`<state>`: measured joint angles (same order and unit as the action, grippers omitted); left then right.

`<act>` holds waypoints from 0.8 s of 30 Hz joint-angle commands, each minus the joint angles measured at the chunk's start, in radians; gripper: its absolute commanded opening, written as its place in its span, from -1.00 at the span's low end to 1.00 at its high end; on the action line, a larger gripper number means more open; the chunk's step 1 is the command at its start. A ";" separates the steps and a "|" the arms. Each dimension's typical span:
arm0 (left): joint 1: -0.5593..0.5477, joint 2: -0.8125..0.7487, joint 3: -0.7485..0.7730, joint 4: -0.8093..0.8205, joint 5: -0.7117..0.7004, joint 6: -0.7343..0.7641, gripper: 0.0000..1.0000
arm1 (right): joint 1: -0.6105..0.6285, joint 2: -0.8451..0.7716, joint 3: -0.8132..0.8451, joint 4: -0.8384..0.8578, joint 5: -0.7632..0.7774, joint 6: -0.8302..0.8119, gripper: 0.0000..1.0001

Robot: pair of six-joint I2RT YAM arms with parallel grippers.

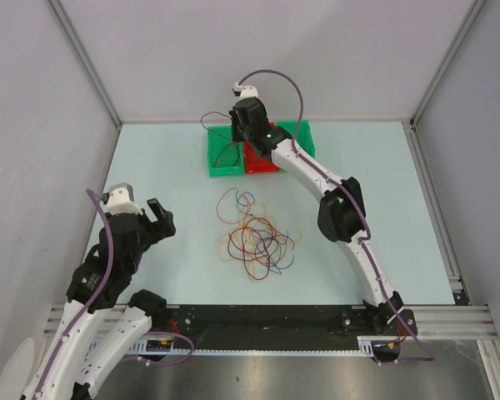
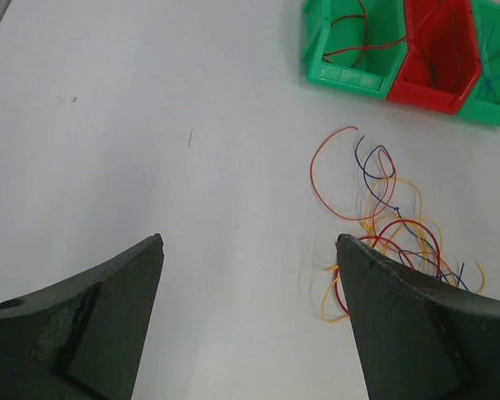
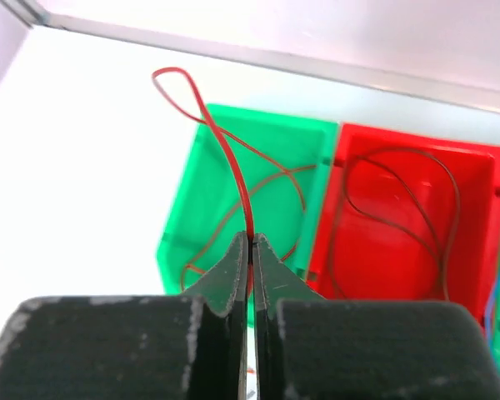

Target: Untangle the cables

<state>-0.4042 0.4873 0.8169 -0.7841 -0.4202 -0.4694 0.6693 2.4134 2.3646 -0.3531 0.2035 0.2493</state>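
A tangle of thin cables (image 1: pixel 254 237) in red, orange, yellow and blue lies on the table's middle; in the left wrist view the cables (image 2: pixel 392 221) sit just beyond the right finger. My left gripper (image 1: pixel 161 218) hovers left of the pile, open (image 2: pixel 250 242), nothing between its fingers. My right gripper (image 1: pixel 238 133) hangs over the left green bin (image 1: pixel 221 171), shut (image 3: pixel 251 238) on a red cable (image 3: pixel 225 142) that rises from the fingertips and loops over the bin's far edge.
Three bins stand in a row at the back: the left green bin (image 3: pixel 183 217) with a reddish-brown cable (image 3: pixel 293 179) in it, a red bin (image 3: pixel 483 217) holding a brown cable (image 3: pixel 450 192), and another green bin (image 1: pixel 304 133). Grey walls enclose the table.
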 commanded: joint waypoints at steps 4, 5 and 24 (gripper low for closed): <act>0.011 -0.003 -0.002 0.028 0.003 0.009 0.80 | 0.003 0.061 0.032 0.085 -0.024 -0.008 -1.00; 0.011 -0.004 -0.002 0.028 0.003 0.009 0.80 | 0.003 0.078 0.035 0.091 -0.024 -0.015 -1.00; 0.022 0.007 -0.002 0.029 0.006 0.012 0.80 | 0.007 0.217 0.090 0.276 -0.073 -0.205 -1.00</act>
<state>-0.3965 0.4877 0.8169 -0.7837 -0.4160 -0.4694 0.6704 2.6049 2.3859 -0.1780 0.1478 0.1223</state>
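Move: The red cable, already pinched in the right fingers, is bound for the left green bin, whose middle lies about 4 cm ahead of the right hand, 4 cm to its left and some 16 cm below. The red bin sits about 4 cm ahead, 8 cm right and equally low; the cable tangle lies some 30 cm back, 7 cm right and 18 cm down. From the left hand, the left green bin is about 38 cm ahead, 12 cm right and 20 cm below. The red cable goes down towards the left green bin in the right hand's still-shut fingers: after a brief drift left, the hand sinks nearly 9 cm, easing 2 to 3 cm forward and left, then levels off with a hint of rise. The wrist swings slightly counter-clockwise, and the grip never opens. ##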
